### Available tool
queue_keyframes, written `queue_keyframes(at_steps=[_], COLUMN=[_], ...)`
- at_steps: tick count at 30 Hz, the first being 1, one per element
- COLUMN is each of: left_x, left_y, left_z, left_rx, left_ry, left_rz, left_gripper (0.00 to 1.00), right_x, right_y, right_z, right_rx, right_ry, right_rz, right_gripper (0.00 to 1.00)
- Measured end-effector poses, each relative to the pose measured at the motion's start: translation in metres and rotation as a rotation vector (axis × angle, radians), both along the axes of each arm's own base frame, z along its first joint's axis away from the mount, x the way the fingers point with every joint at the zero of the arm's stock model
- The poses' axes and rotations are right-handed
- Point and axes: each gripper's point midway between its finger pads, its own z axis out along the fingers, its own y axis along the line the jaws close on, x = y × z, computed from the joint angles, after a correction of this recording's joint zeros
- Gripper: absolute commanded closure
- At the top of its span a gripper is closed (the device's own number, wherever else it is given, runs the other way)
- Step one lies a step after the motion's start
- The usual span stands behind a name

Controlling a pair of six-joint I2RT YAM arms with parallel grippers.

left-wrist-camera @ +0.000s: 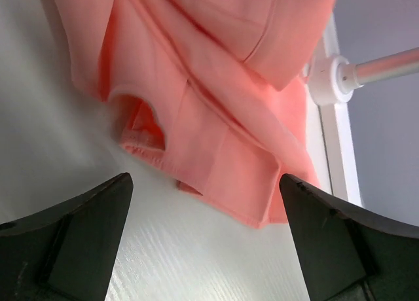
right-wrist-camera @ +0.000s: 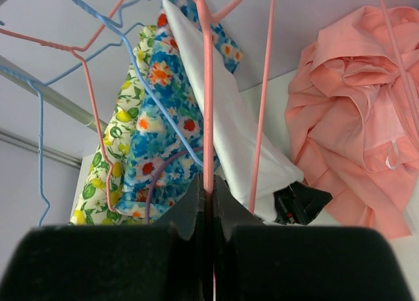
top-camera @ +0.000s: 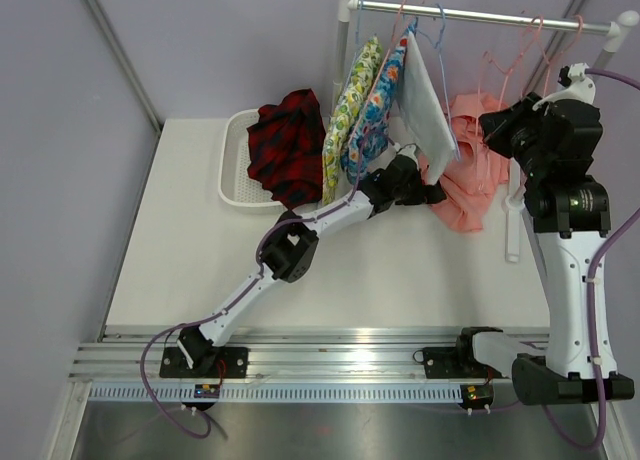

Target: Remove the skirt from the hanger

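The salmon-pink skirt [top-camera: 470, 185] lies crumpled on the table under the right end of the rail, apart from the hanger wires. In the left wrist view its hem [left-wrist-camera: 216, 91] rests on the white table just beyond my fingertips. My left gripper [top-camera: 438, 192] [left-wrist-camera: 205, 178] sits low at the skirt's left edge, open, with only bare table between its jaws. My right gripper [right-wrist-camera: 208, 183] is up by the rail, shut on the straight wire of a pink hanger [right-wrist-camera: 208, 85] [top-camera: 510, 65]. The skirt [right-wrist-camera: 353, 118] shows below and to the left of it.
A metal rail [top-camera: 480, 18] on white posts carries floral skirts [top-camera: 365, 110], a white garment [top-camera: 425, 100] and several pink and blue wire hangers. A red plaid garment [top-camera: 285, 145] lies in a white basket [top-camera: 233, 160] at the back left. The rail's foot [left-wrist-camera: 334, 78] stands beside the skirt.
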Motion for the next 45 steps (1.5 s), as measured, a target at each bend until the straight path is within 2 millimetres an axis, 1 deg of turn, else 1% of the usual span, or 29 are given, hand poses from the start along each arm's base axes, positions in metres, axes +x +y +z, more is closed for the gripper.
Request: queue_keyframes(at_steps=[1, 2, 3, 6, 10, 13, 14, 15, 19, 20, 21, 22, 24, 25, 29, 33, 34, 36, 37, 38, 40, 41, 43, 45], left_x=[-0.002, -0.001, -0.001, -0.001, 0.001, 0.003, 0.005, 0.005, 0.009, 0.01, 0.011, 0.012, 0.014, 0.015, 0.016, 0.011, 0.006, -0.012, -0.026, -0.041, -0.075, -0.092, -0.123, -0.15], left_y=[-0.001, -0.006, -0.008, -0.012, -0.015, -0.014, -0.014, -0.014, -0.013, -0.012, -0.011, -0.01, -0.009, -0.009, -0.009, -0.009, -0.003, 0.016, 0.032, 0.047, 0.085, 0.103, 0.128, 0.14], left_z=[-0.008, -0.006, -0.006, -0.008, -0.012, -0.014, -0.016, -0.016, -0.022, -0.024, -0.025, -0.027, -0.031, -0.032, -0.031, -0.033, -0.035, -0.033, -0.033, -0.03, -0.021, -0.013, 0.016, 0.055], left_rx=[-0.001, -0.033, -0.046, -0.074, -0.094, -0.096, -0.102, -0.105, -0.121, -0.119, -0.12, -0.119, -0.121, -0.123, -0.134, -0.162, -0.156, -0.129, -0.093, -0.066, -0.008, 0.019, 0.049, 0.044], left_ry=[0.021, 0.014, 0.022, 0.039, 0.046, 0.048, 0.048, 0.05, 0.072, 0.078, 0.085, 0.088, 0.099, 0.103, 0.109, 0.099, 0.092, 0.105, 0.119, 0.125, 0.127, 0.116, 0.064, -0.012], left_rz=[0.004, 0.004, 0.009, 0.02, 0.034, 0.048, 0.056, 0.059, 0.084, 0.095, 0.105, 0.116, 0.137, 0.144, 0.153, 0.127, 0.118, 0.11, 0.108, 0.103, 0.098, 0.097, 0.085, 0.063], left_gripper=[0.01, 0.05, 0.13, 0.27, 0.34, 0.41, 0.49, 0.49, 0.69, 0.8, 0.83, 0.84, 0.93, 1.0, 1.0, 1.0, 1.0, 1.0, 1.0, 1.0, 1.0, 1.0, 1.0, 1.0], right_x=[-0.002, -0.004, -0.007, -0.013, -0.015, -0.014, -0.014, -0.015, -0.012, -0.011, -0.01, -0.009, -0.008, -0.007, -0.005, -0.005, -0.005, -0.004, -0.004, -0.004, -0.003, -0.002, -0.001, 0.001], right_y=[0.0, 0.0, 0.0, 0.0, 0.0, 0.0, 0.0, 0.0, 0.0, 0.0, 0.0, 0.0, 0.0, 0.0, 0.0, 0.0, 0.0, -0.001, -0.001, -0.001, -0.001, -0.001, -0.001, -0.003], right_z=[0.002, 0.004, 0.006, 0.012, 0.014, 0.013, 0.013, 0.013, 0.012, 0.011, 0.01, 0.008, 0.004, 0.001, -0.003, -0.003, -0.003, -0.002, -0.002, -0.002, 0.0, 0.001, 0.004, 0.004], right_rx=[0.0, 0.0, 0.0, 0.0, 0.0, -0.001, -0.001, -0.001, 0.0, 0.0, 0.0, 0.0, 0.0, 0.0, -0.001, -0.004, -0.009, -0.012, -0.012, -0.014, -0.014, -0.015, -0.015, -0.016], right_ry=[-0.005, -0.013, -0.02, -0.038, -0.044, -0.043, -0.043, -0.043, -0.047, -0.048, -0.048, -0.046, -0.038, -0.033, -0.024, -0.028, -0.029, -0.033, -0.036, -0.037, -0.044, -0.05, -0.06, -0.068], right_rz=[0.0, 0.0, 0.0, 0.0, 0.0, 0.0, 0.0, 0.0, 0.001, 0.001, 0.001, 0.001, 0.002, 0.002, 0.002, 0.002, 0.002, 0.002, 0.001, 0.0, -0.001, -0.001, -0.001, -0.009], right_gripper=[1.0, 1.0, 1.0, 1.0, 1.0, 1.0, 1.0, 1.0, 1.0, 1.0, 1.0, 1.0, 1.0, 1.0, 1.0, 1.0, 1.0, 1.0, 1.0, 1.0, 1.0, 1.0, 1.0, 1.0])
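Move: The pink skirt hangs with its middle about 6 cm to the left hand's right, 2 cm ahead and some 5 cm above; its loose lower edge is just in front of the open fingertips. The white garment hangs about 6 cm to the left, 5 cm ahead and 18 cm up, the rack foot about 19 cm to the right, level ahead and 5 cm lower. From the right hand the skirt is some 10 cm ahead, straight in line, 32 cm below. The skirt's lower edge is pinched by the left hand, which sinks about 3 cm, easing slightly forward and right, while its wide-open fingers shut completely on the cloth; it then pulls the cloth quickly back and left, roughly 15 cm each way, rising about 9 cm late in the pull. The right hand keeps its grip on the pink hanger's wire, shifting barely a centimetre or so. ##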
